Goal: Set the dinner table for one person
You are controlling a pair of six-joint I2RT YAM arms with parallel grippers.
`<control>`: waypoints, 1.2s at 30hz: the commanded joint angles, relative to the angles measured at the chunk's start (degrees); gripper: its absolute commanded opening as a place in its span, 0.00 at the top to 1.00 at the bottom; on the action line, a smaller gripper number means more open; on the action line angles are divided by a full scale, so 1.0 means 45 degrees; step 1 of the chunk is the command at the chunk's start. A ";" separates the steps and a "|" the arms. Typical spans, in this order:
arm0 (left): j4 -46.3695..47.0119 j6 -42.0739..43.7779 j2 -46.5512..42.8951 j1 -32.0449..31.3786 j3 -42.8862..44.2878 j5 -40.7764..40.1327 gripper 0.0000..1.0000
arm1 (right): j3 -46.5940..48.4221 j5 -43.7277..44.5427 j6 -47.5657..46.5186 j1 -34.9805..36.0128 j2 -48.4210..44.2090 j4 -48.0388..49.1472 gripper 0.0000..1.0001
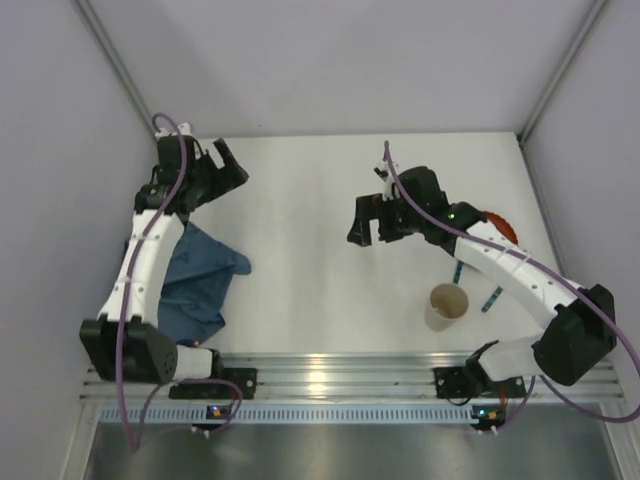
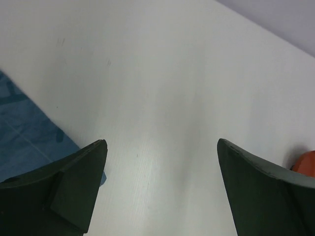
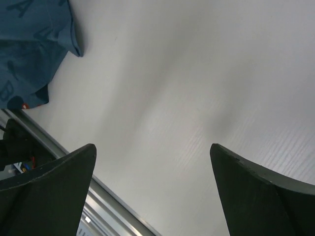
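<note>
The dinner table [image 1: 320,300] is a flat white top with a ribbed aluminium rail [image 1: 340,375] along its near edge. A crumpled blue letter-printed cloth [image 1: 200,275] lies at the left, partly under the left arm. A tan paper cup [image 1: 447,305] stands upright at the right. Beside it lie two teal utensils [image 1: 490,298], and an orange plate [image 1: 503,226] is mostly hidden by the right arm. My left gripper [image 1: 232,165] hangs open over the far left of the table. My right gripper [image 1: 368,232] is open above the middle. Neither holds anything.
Grey walls close in the table on the left, far and right sides. In the left wrist view the blue cloth [image 2: 24,142] shows at the left and an orange edge [image 2: 307,162] at the right. The right wrist view shows the cloth [image 3: 34,49] and the rail [image 3: 98,196].
</note>
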 commanded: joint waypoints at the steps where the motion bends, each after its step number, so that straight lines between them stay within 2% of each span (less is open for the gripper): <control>1: -0.0038 -0.1058 -0.2828 -0.0035 -0.1327 -0.1783 0.02 | 0.0072 -0.0584 0.0386 0.0358 -0.0560 0.0051 0.00; 2: 0.0874 -0.1487 -0.3238 0.0004 -0.2166 -0.1493 0.02 | -0.0083 -0.0545 0.0522 0.0437 -0.0579 0.0129 0.00; 3: 0.0903 -0.1955 -0.3610 0.0410 -0.2774 -0.0910 0.01 | -0.0143 -0.0564 0.0601 0.0516 -0.0638 0.0246 0.00; 4: 0.0671 -0.2617 -0.3594 0.0453 -0.3031 -0.0150 0.02 | -0.0143 -0.0603 0.0660 0.0652 -0.0619 0.0247 0.00; 6: -0.0304 -0.2916 -0.3515 0.0299 -0.2801 0.0228 0.01 | -0.0027 -0.0778 0.0680 0.0769 -0.0483 0.0034 0.00; 7: -0.0424 -0.2897 -0.3709 0.0027 -0.2857 -0.0293 0.01 | 0.0013 -0.0799 0.0680 0.0925 -0.0463 -0.0045 0.00; 8: -0.0483 -0.2801 -0.3943 -0.0227 -0.2916 -0.1884 0.01 | 0.0013 -0.0837 0.0660 0.0985 -0.0443 -0.0084 0.00; 9: -0.0677 -0.2684 -0.4506 -0.0520 -0.3071 -0.2693 0.01 | 0.0013 -0.0838 0.0641 0.1043 -0.0404 -0.0143 0.00; 11: -0.1222 -0.2760 -0.4842 -0.0523 -0.3112 -0.4079 0.01 | -0.0123 -0.1090 0.0583 0.1141 -0.0307 0.0012 0.00; 12: -0.2135 -0.2838 -0.4882 -0.0523 -0.3015 -0.4339 0.01 | -0.0066 -0.1575 0.0563 0.1161 0.0003 0.0148 0.00; 15: -0.3196 -0.2917 -0.5076 -0.0523 -0.2663 -0.4011 0.03 | 0.0616 -0.2940 0.0329 0.1375 0.1249 0.0091 0.00; 18: -0.3472 -0.3188 -0.6127 -0.0562 -0.3382 -0.3426 0.06 | 0.1378 -0.4502 0.0561 0.1707 0.2792 0.0576 0.00; 24: -0.4740 -0.3171 -0.7830 -0.0582 -0.4534 -0.3539 0.06 | 0.3175 -0.5328 0.1557 0.2508 0.5569 0.1631 0.00; 30: -0.4958 -0.3967 -0.7074 -0.0582 -0.6447 -0.4868 0.05 | 0.3939 -0.5935 0.2652 0.2801 0.6472 0.2239 0.00; 32: -0.5422 -0.4709 -0.6353 -0.0582 -0.6200 -0.5744 0.02 | 0.3783 -0.5819 0.2497 0.2821 0.6239 0.1929 0.00; 36: -0.4219 -0.5532 -0.5412 -0.0582 -0.6334 -0.5904 0.01 | 0.3256 -0.5409 0.1873 0.2802 0.5496 0.1206 0.00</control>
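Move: Back towards the base from the raised left hand, about 21 cm, and 9 cm to its left lies the middle of the blue napkin, roughly 24 cm lower on the table. From the right hand the napkin lies some 42 cm to the left, 10 cm back and 19 cm below. The cup stands about 19 cm to the right of the right hand and 14 cm back, and the red plate about 28 cm to its right, nearly level with it. Drawing back some 18 cm towards the napkin, the open left hand first lifts about 5 cm, then sinks to end about 11 cm lower, over the napkin's right part, drifting left, tipping down and turning counter-clockwise. The open right hand sweeps about 15 cm left towards the napkin, also back and down, tipping down some 25 degrees and turning counter-clockwise; neither touches anything. ##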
